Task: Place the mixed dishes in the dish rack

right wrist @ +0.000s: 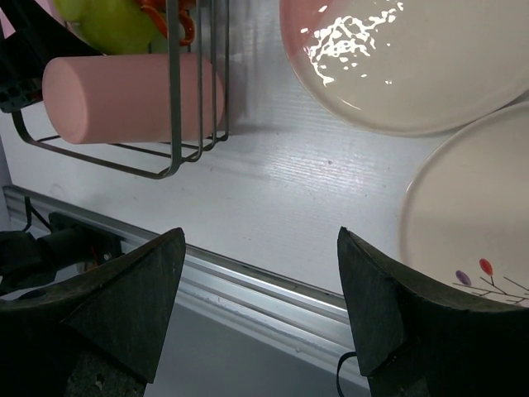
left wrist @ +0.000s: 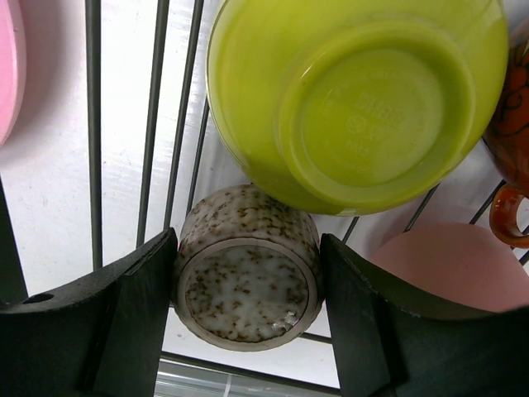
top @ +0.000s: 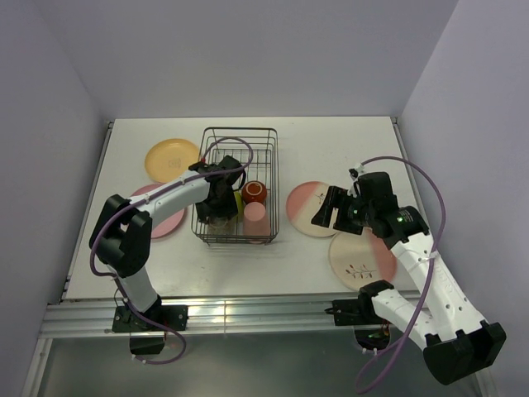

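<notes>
The dish rack (top: pixel 240 131) of dark wire holds a lime-green bowl (left wrist: pixel 355 99), a red-brown mug (top: pixel 254 192) and a salmon-pink cup (top: pixel 255 213). My left gripper (left wrist: pixel 248 306) reaches into the rack's near left part. It is shut on a small speckled grey-beige cup (left wrist: pixel 246 277), base towards the camera, with a finger against each side. An orange-yellow plate (top: pixel 171 159) and a pink plate (top: pixel 169 219) lie left of the rack. Right of it are a pink-and-cream plate (top: pixel 307 207) and a twig-drawing plate (top: pixel 359 258). Over the pink-and-cream plate my right gripper (top: pixel 329 208) hangs open, holding nothing.
In the right wrist view the rack's (right wrist: pixel 173 107) near right corner shows with the salmon-pink cup (right wrist: pixel 124 98) standing upside down in it. The table's metal front rail (right wrist: pixel 248 285) runs below the open fingers. Walls close in the table on the left, back and right.
</notes>
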Action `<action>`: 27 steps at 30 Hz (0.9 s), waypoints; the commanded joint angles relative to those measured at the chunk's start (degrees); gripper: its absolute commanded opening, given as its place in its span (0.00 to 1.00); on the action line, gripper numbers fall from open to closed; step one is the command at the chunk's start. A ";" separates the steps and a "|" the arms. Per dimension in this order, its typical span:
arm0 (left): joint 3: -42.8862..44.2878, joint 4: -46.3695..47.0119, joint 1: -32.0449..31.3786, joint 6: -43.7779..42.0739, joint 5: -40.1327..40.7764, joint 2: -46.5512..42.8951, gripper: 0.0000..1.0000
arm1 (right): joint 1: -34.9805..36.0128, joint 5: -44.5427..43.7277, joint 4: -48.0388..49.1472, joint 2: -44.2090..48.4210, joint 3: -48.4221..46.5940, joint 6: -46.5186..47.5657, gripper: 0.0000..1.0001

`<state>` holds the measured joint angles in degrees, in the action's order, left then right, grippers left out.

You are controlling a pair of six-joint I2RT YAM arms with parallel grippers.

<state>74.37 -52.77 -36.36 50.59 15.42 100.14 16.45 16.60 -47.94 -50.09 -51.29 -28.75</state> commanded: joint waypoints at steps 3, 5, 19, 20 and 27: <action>-0.27 1.80 -0.29 1.97 0.94 -0.64 0.64 | -0.63 -1.31 -0.57 1.04 -0.13 0.81 0.81; -0.98 2.15 -0.29 2.58 0.23 -0.91 0.74 | -0.71 -1.22 -1.01 0.61 -0.39 0.11 0.81; -0.72 -2.15 -0.29 7.95 3.28 -13.47 0.99 | -0.98 -8.92 -5.39 -0.19 -3.03 -8.33 0.81; 0.07 -2.68 -0.29 7.60 4.26 -14.09 0.99 | -1.07 -9.91 -5.84 -0.54 -3.03 -8.60 0.82; 5.71 -1.29 -0.29 4.00 9.55 -22.26 0.99 | -4.22 -13.87 -4.36 -2.29 2.76 -11.68 0.82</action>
<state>77.89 -55.11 -36.36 56.36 21.34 82.59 13.85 6.24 -52.73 -51.66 -50.78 -38.44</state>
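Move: Between the left hand's fingers is the upside-down speckled cup, its middle about 1 cm below them, in the rack's near left corner. The green bowl is some 7 cm ahead and 2 cm right of this hand, the pink tumbler about 2 cm ahead and 10 cm right, the brown mug 10 cm ahead and 10 cm right. For the right hand, the near plate lies level with it, 12 cm right and 15 cm below; the far plate is 13 cm ahead, 1 cm left. Opening wide, the left fingers let go of the speckled cup while the hand dips a little and eases back; it then climbs about 12 cm clear of the rack, its fingertips swinging forward some 20 degrees. Late on, the empty, open right hand drifts about 4 cm right and sinks a little towards the near plate, turning clockwise and tipping downward. ##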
